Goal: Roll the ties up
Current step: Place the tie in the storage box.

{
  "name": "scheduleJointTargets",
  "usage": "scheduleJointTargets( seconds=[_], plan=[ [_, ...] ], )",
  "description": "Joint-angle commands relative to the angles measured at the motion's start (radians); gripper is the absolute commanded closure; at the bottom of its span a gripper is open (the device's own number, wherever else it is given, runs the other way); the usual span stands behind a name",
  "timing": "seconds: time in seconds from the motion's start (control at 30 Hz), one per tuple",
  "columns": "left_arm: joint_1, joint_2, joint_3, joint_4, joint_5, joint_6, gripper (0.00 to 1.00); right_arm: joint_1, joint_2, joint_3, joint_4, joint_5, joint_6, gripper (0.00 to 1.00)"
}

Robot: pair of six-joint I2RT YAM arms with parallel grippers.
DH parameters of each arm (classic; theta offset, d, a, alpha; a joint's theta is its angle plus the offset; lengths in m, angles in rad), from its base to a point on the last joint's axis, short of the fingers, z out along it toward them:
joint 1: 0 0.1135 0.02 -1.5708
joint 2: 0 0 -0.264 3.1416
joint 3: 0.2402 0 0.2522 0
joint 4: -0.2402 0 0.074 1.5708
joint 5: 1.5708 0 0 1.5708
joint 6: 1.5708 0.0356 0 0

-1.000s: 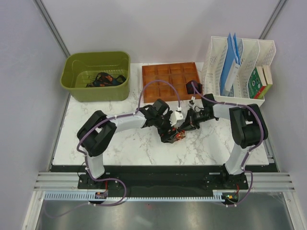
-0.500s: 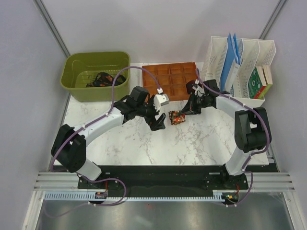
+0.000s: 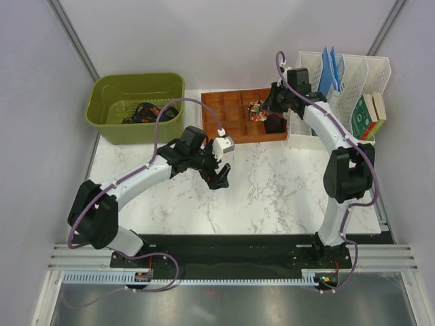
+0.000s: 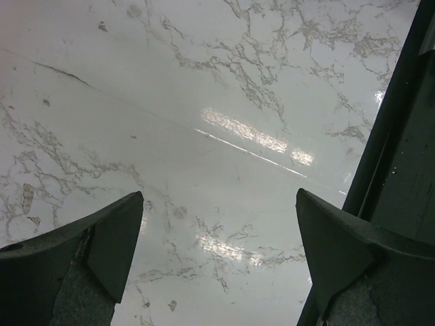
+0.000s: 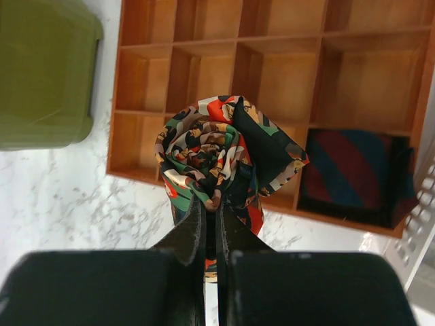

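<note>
A rolled tie (image 5: 217, 153), speckled red, green and orange on black, hangs in the air above the brown compartment tray (image 5: 292, 81). My right gripper (image 5: 212, 207) is shut on its lower edge; from above the roll (image 3: 256, 107) shows over the tray (image 3: 231, 109). A dark rolled tie with red and blue stripes (image 5: 353, 176) lies in the tray's near right compartment (image 3: 274, 123). More dark ties (image 3: 146, 112) lie in the green tub (image 3: 109, 125). My left gripper (image 3: 219, 178) is open low over bare marble (image 4: 217, 204), nothing between its fingers (image 4: 112, 238).
A white file rack (image 3: 340, 102) with blue folders and a green box stands right of the tray, close to my right arm. The green tub (image 5: 41, 75) sits left of the tray. A dark rail (image 4: 401, 149) runs along the right of the left wrist view.
My right gripper has carried the speckled roll from the table's middle up and back over the tray. My left gripper has drawn away from it to the left and stayed open.
</note>
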Motion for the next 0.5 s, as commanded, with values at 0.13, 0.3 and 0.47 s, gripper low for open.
scheduleJointTargets(
  seconds=[0.13, 0.3, 0.47],
  plan=[
    [0.021, -0.084, -0.041, -0.001, -0.046, -0.032, 0.00, 0.079, 0.136, 0.178, -0.083, 0.272, -0.101, 1.00],
    [0.023, -0.111, -0.083, 0.010, -0.051, -0.040, 0.00, 0.108, 0.140, 0.132, -0.134, 0.327, -0.096, 1.00],
    [0.024, -0.139, -0.112, 0.022, -0.055, -0.052, 0.00, 0.117, 0.175, 0.121, -0.140, 0.351, -0.088, 1.00]
  ],
)
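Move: The rolled patterned tie is still pinched in the right hand. The empty front compartment it is bound for lies about 14 cm below that hand, some 4 cm to its left and roughly level fore and aft. The striped tie fills the next compartment, about 3 cm right of the hand, 1 cm ahead and 14 below; the white rack's middle is some 22 cm right, 3 ahead and 6 below. From the left hand the empty compartment is about 23 cm ahead, 12 right and 8 below. The rolled tie is lowered about 6 cm towards the empty front compartment beside the striped tie. The right hand, still shut on it, first eases forward about 2.5 cm, then comes back most of that while sinking, its left side rolling down some 15 degrees so the fingers point more steeply. The left hand, open and empty, drifts about 2.5 cm left. ##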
